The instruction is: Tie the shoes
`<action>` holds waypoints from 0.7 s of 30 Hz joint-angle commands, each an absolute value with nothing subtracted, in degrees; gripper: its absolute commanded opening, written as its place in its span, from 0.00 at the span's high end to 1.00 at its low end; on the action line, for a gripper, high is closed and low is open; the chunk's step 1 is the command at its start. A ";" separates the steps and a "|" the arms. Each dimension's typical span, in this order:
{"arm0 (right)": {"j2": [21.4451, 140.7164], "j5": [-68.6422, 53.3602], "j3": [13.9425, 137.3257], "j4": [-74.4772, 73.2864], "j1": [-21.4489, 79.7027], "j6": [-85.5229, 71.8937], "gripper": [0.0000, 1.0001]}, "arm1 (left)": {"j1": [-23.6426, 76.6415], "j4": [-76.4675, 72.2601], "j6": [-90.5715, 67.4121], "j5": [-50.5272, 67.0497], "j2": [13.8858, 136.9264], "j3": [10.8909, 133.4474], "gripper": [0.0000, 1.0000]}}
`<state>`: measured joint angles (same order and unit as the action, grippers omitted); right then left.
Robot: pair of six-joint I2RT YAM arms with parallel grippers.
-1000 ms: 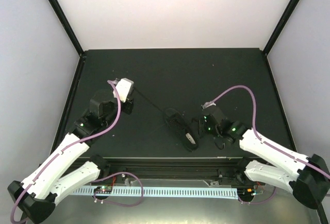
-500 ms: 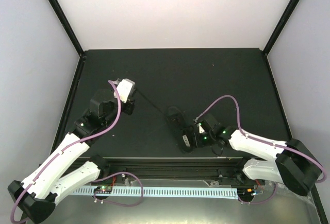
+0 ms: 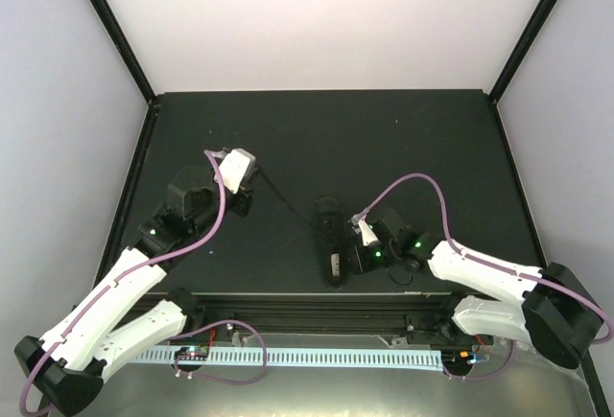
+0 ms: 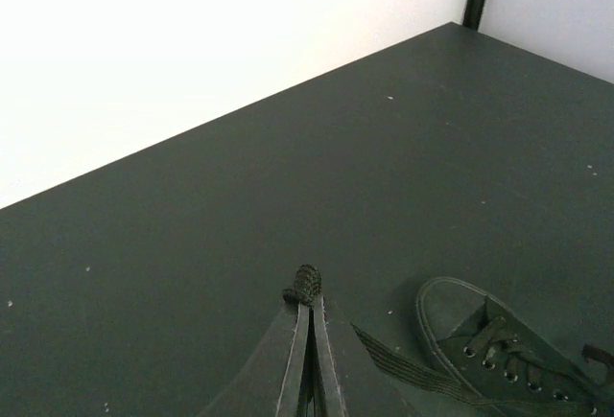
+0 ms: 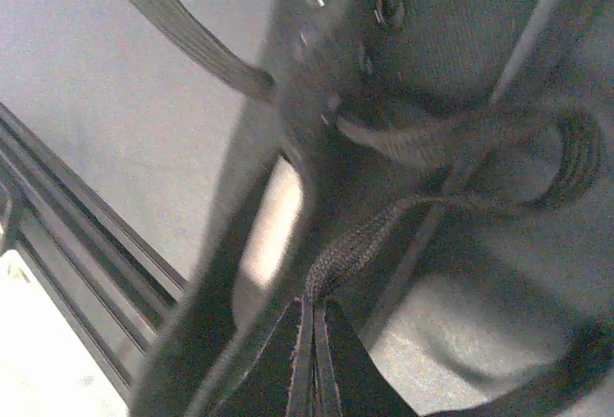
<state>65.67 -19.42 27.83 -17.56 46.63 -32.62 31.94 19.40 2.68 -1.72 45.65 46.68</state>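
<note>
The small black shoe (image 3: 329,235) lies near the table's front edge, toe pointing away, with a pale patch on its insole. My left gripper (image 3: 249,185) sits up and left of it, shut on the end of a black lace (image 3: 286,196) that runs taut to the toe end. In the left wrist view the lace end (image 4: 305,285) pokes out of the shut left gripper (image 4: 309,304), and the shoe (image 4: 499,350) lies at lower right. My right gripper (image 3: 350,254) presses against the shoe's right side. It is shut (image 5: 312,307) on the other lace (image 5: 357,243), which loops back over the shoe (image 5: 460,43).
The black table (image 3: 403,139) is bounded by black corner posts (image 3: 113,29) and pale walls. A black rail with a white slotted strip (image 3: 317,355) runs along the near edge, just below the shoe.
My right gripper has moved left against the shoe, still holding its lace. The shoe has turned from a diagonal to pointing straight away. The left gripper has shifted slightly right.
</note>
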 commanded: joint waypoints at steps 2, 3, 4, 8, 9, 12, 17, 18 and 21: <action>62.56 -6.77 34.67 -25.94 46.63 -31.20 0.98 | 31.81 17.09 4.73 6.11 46.00 47.37 0.98; 62.05 -2.63 36.23 -29.13 46.03 -31.11 0.98 | 31.83 16.76 4.89 7.97 46.16 47.25 0.98; 61.51 1.01 37.69 -31.73 45.15 -30.85 0.98 | 32.02 16.42 5.06 9.85 46.45 47.20 0.98; 60.00 8.53 41.49 -35.85 41.40 -29.12 0.98 | 33.77 15.81 3.41 13.04 49.74 49.33 0.98; 60.09 9.76 41.84 -35.88 40.57 -28.99 0.98 | 34.08 15.34 2.41 15.22 50.89 50.11 0.98; 61.40 12.70 40.13 -33.60 37.24 -29.36 0.98 | 34.90 13.63 -0.06 20.57 54.78 52.92 0.99; 62.13 -0.23 33.83 -20.52 29.10 -29.00 0.89 | 35.41 13.73 -3.13 30.81 62.94 59.09 0.98; 62.03 -2.20 34.10 -19.76 28.66 -28.76 0.79 | 35.42 13.65 -3.31 32.35 64.29 59.63 0.98; 58.31 -5.84 34.73 -18.46 28.56 -27.06 0.41 | 35.36 14.39 -2.28 38.07 67.70 59.98 0.98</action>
<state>62.15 1.48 33.85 -25.39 28.99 -29.34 35.03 15.07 -1.52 26.98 64.40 57.69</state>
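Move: The right hand, a lace in its fingers, is beside the shoe: the shoe's middle lies about 5 cm to its left, 4 cm ahead and 3 cm below. The left hand grips the other lace high up; the shoe's toe lies some 18 cm to its right, 3 cm ahead and 25 cm below, and the shoe's middle about 19 cm right, 8 cm back and 26 cm below. Right hand draws its lace forward-right about 15 cm, rising then dipping, and opens; left swings its lace 11 cm right. ##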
